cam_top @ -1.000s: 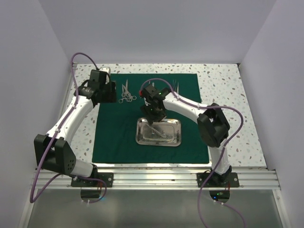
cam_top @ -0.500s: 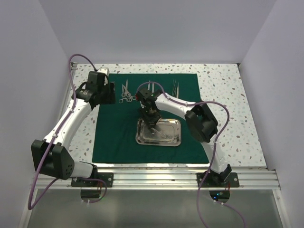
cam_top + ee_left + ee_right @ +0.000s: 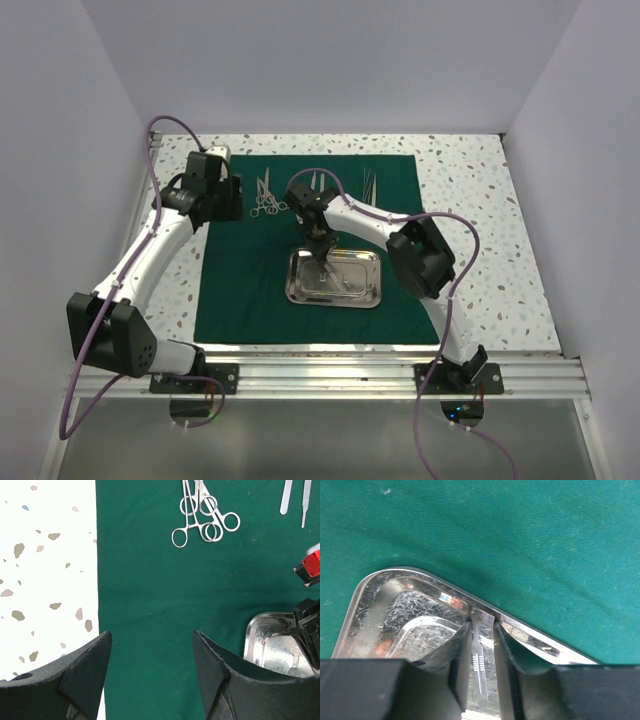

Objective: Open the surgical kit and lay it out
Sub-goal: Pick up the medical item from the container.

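Note:
The surgical kit lies unwrapped: the dark green drape (image 3: 250, 270) is spread flat with the steel tray (image 3: 372, 297) on its middle. Ring-handled forceps (image 3: 266, 198) (image 3: 205, 525) lie near the drape's far edge. My right gripper (image 3: 320, 262) reaches down into the tray (image 3: 380, 580) by its far rim. Its jaws (image 3: 482, 625) stand narrow around a slim ridged silver handle (image 3: 477, 660); the handle rests against the left finger, with a gap to the right one. My left gripper (image 3: 228, 195) (image 3: 152, 640) hovers open and holds nothing, over the drape's left edge.
More slim silver instruments (image 3: 370, 182) (image 3: 295, 497) lie along the drape's far right. Speckled white tabletop (image 3: 470, 200) surrounds the drape, with walls on three sides. The right arm's elbow (image 3: 420, 255) hangs over the drape's right edge.
The right gripper has shifted left and down into the tray's far side, and its jaws have narrowed around the slim handle. The left arm has barely moved.

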Motion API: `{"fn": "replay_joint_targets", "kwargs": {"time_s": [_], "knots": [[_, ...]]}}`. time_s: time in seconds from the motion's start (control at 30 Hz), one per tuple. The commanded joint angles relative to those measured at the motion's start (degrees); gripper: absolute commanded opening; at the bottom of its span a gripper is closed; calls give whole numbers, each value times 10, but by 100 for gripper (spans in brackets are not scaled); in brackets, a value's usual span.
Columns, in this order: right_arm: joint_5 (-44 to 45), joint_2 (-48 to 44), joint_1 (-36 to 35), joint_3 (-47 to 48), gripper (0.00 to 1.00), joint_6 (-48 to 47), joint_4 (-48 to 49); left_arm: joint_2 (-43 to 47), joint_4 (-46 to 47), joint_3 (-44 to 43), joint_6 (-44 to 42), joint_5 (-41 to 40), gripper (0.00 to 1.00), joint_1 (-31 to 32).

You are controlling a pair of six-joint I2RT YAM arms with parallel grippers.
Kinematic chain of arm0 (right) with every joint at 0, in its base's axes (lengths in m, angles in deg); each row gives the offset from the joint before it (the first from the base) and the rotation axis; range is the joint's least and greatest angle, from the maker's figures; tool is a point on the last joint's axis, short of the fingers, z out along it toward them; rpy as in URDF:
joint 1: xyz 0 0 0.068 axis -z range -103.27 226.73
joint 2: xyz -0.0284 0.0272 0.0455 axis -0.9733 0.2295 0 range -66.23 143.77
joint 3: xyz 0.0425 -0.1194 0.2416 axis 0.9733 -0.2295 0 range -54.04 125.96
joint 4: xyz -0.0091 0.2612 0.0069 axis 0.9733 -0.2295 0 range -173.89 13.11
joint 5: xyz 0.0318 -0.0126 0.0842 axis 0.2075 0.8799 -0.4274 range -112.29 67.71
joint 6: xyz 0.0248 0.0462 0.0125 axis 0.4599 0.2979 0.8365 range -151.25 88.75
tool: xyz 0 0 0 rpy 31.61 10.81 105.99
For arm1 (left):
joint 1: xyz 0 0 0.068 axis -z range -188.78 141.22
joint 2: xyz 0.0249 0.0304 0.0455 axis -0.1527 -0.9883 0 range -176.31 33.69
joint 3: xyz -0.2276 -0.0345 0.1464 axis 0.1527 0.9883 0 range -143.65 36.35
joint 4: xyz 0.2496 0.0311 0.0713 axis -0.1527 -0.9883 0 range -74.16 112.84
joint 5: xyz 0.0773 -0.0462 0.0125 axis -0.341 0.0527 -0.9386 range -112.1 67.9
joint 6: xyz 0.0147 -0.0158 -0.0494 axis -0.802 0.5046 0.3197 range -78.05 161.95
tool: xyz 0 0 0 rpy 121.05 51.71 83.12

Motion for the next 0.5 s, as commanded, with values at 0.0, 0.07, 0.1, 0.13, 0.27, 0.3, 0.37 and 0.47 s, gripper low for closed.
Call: {"fn": "replay_joint_targets", "kwargs": {"time_s": [0.0,0.07,0.1,0.13,0.27,0.3,0.37,0.47], "knots": [[40,19,-2,-7,26,2,-7,-7,2,-9,1,-6,69,-4],[38,22,-2,-16,21,5,-4,-8,3,-10,-1,-6,69,-4],[37,24,-2,-25,20,5,1,-9,2,-11,-2,-7,69,-4],[31,24,-1,-31,15,9,4,-10,2,-11,-3,-7,69,-4],[16,37,-2,-48,0,16,17,-9,-1,-11,-7,-9,69,-4],[13,39,-2,-53,0,18,20,-9,-2,-11,-8,-9,69,-4],[6,41,-2,-56,0,20,23,-8,-3,-11,-9,-8,69,-4],[7,28,-2,-53,0,24,18,-8,-3,-14,-8,-5,69,-4]]}}
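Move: The medical item's far end is already between the right hand's open fingers at the tray's far rim; its middle lies about 4 cm back, 3 cm right and 1 cm down. The tray's middle is some 5 cm back and 2 cm right; the scissors lie about 13 cm ahead and 12 cm left, the laid-out scalpels 17 cm ahead and 1 cm left. From the left hand the item is roughly 22 cm right, 6 cm back and 17 cm down. The right hand eases half a centimetre right and down as its fingers shut, pinching the item's far end. ##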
